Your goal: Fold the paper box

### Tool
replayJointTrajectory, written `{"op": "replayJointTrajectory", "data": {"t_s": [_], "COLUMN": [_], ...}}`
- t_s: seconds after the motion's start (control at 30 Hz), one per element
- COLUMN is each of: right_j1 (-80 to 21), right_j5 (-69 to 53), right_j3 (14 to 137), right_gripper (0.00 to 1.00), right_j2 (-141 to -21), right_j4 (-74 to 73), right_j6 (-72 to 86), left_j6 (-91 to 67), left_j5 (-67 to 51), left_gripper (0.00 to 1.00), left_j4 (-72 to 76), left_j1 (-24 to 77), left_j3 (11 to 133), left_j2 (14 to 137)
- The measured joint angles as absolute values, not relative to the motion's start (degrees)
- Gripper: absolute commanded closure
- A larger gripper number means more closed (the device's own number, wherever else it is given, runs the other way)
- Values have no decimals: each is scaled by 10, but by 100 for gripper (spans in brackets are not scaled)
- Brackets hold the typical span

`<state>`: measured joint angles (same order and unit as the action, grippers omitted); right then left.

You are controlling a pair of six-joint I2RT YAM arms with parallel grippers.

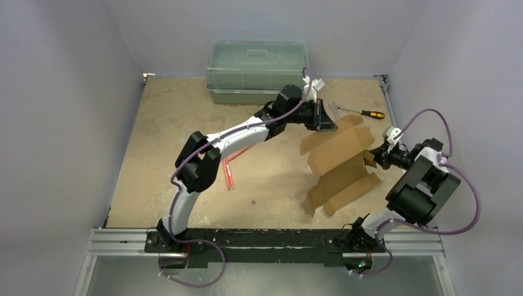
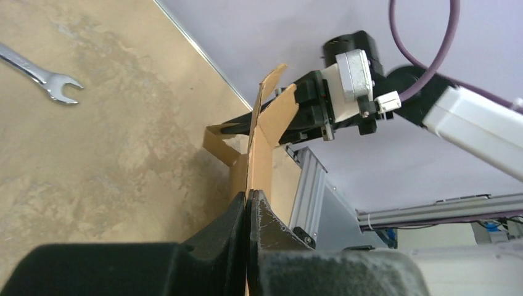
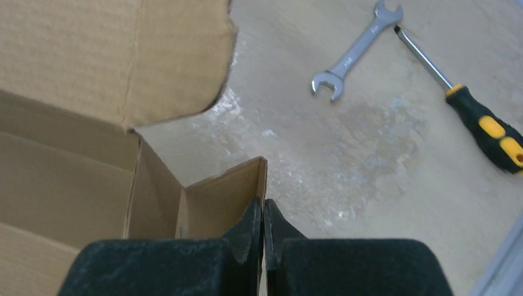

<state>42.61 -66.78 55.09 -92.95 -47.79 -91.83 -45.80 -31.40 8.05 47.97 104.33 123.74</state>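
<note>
The paper box (image 1: 339, 163) is a brown cardboard sheet, partly folded, tilted up off the table right of centre. My left gripper (image 1: 323, 118) is shut on its far top edge; in the left wrist view the jaws (image 2: 248, 198) pinch a thin panel (image 2: 259, 154) edge-on. My right gripper (image 1: 377, 155) is shut on a flap at the box's right side; in the right wrist view the fingertips (image 3: 264, 206) clamp the edge of a small flap (image 3: 225, 197), with a larger flap (image 3: 111, 55) above.
A green translucent bin (image 1: 256, 71) stands at the back. A wrench (image 1: 336, 109) and a yellow-handled screwdriver (image 1: 369, 113) lie behind the box, both seen in the right wrist view: wrench (image 3: 354, 52), screwdriver (image 3: 481, 123). A red pen (image 1: 229, 172) lies left of centre.
</note>
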Motion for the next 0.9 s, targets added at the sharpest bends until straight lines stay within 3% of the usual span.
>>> {"op": "replayJointTrajectory", "data": {"t_s": [0.17, 0.37, 0.53, 0.73, 0.9], "right_j1": [421, 353, 333, 333, 333], "right_j5": [-621, -517, -472, -462, -462], "right_j3": [439, 300, 267, 218, 183], "right_gripper": [100, 100, 100, 100, 100], "right_j2": [-835, -733, -735, -796, -879], "right_j4": [-181, 224, 488, 736, 825], "right_j6": [-645, -313, -134, 25, 80], "left_j6": [-433, -381, -344, -305, -286], "left_j5": [-302, -281, -273, -268, -268], "left_gripper": [100, 100, 100, 100, 100], "left_j4": [26, -82, -114, -134, -133], "left_j1": [473, 473, 473, 478, 497], "left_j3": [1075, 1220, 1296, 1300, 1261], "left_j2": [1242, 1270, 1273, 1272, 1270]}}
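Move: Both grippers already pinch the raised paper box. Its middle lies about 9 cm back, 5 cm right and 11 cm below the left gripper. It is roughly 10 cm left, 5 cm back and 3 cm above the right gripper. Down on the table, the screwdriver is some 14 cm ahead and 14 cm right of the left gripper, and the wrench about 15 cm ahead and 4 cm right of it. Keep both grippers shut on the cardboard and swing the box up. Bring the right gripper about 12 cm up and 6 cm forward, tipping its fingers up and turning it clockwise some 30 degrees, while the left rises 9 cm, eases forward 3 cm and rolls. Then sink both about 4 cm, the left easing back slightly. ##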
